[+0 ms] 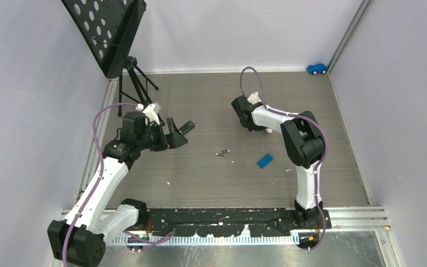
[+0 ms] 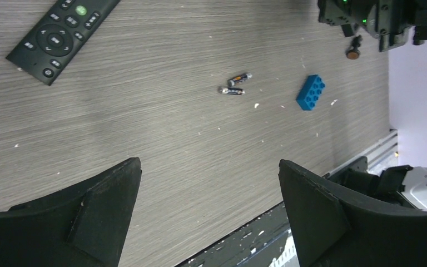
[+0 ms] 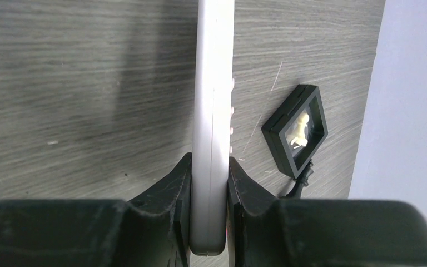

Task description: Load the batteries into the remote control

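My right gripper [image 3: 210, 161] is shut on a light grey remote control [image 3: 214, 83], held on its edge just above the table, with small side buttons showing. In the top view this gripper [image 1: 248, 119] is at the back centre. Two dark batteries [image 2: 236, 85] with silver ends lie side by side mid-table [image 1: 222, 152], in front of both grippers and untouched. A black remote [image 2: 61, 33] lies face up on the table. My left gripper [image 2: 209, 167] hangs open above bare table at the left [image 1: 184, 133], with nothing between its fingers.
A blue rectangular block [image 1: 264, 161] lies right of the batteries. A black frame [image 3: 296, 130] holding a small white figure lies beside the grey remote. A small dark cylinder with an orange end [image 2: 354, 51] sits under the right arm. A tripod stand [image 1: 133, 78] and a blue toy car [image 1: 317, 68] are at the back.
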### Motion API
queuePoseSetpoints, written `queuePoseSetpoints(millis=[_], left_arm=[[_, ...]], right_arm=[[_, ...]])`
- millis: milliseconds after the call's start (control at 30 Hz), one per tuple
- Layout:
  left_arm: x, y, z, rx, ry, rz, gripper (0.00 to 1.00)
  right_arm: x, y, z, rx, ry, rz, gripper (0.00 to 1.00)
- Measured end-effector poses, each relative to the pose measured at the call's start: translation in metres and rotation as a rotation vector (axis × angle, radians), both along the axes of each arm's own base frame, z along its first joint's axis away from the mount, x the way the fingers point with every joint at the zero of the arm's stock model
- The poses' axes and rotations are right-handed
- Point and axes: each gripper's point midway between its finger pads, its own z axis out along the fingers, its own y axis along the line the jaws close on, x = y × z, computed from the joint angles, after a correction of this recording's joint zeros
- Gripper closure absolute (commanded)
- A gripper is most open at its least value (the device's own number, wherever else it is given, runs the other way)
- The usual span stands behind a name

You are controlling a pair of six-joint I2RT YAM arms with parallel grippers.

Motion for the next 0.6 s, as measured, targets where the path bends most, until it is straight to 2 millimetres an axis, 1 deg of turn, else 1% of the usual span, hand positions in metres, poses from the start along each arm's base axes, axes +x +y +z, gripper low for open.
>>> queuePoseSetpoints(millis=[100, 200, 367, 467, 600], left_arm=[[0.006, 0.005, -0.009, 0.031, 0.020, 0.030, 0.05], [0.015, 0.007, -0.024, 0.064, 0.072, 0.055, 0.05], [0.027, 0.006, -0.048, 0.108, 0.156, 0.075, 0.05], [0.035, 0.005, -0.056, 0.127, 0.186, 0.082, 0.04], [0.048, 0.003, -0.062, 0.148, 0.200, 0.093, 0.05]], right_arm=[[0.007, 0.000, 0.000, -0.007, 0.001, 0.008, 0.74], [0.010, 0.004, -0.002, 0.007, 0.009, 0.022, 0.64], [0.005, 0.018, -0.018, 0.092, 0.086, 0.078, 0.56], [0.004, 0.022, -0.019, 0.102, 0.115, 0.109, 0.51], [0.004, 0.023, -0.017, 0.121, 0.132, 0.130, 0.43]])
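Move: The right hand pinches the white remote control on edge, with bare tabletop roughly 4 cm right below. The figurine box lies about 12 cm to its right and 1 cm nearer the base; the blue brick is some 15 cm back and 4 cm left. From the open left hand, the black remote lies around 13 cm ahead, 1 cm left and 18 cm down; the batteries are about 6 cm ahead and 17 cm right, at table height. The right fingers let go of the white remote control, opening from about a quarter to half while that hand eases some 2 cm left and 2 cm down. Meanwhile the left hand, fingers staying wide open, sinks about 6 cm and goes 5 cm forward towards the black remote, its wrist tipping further down by some 15 degrees in all. ##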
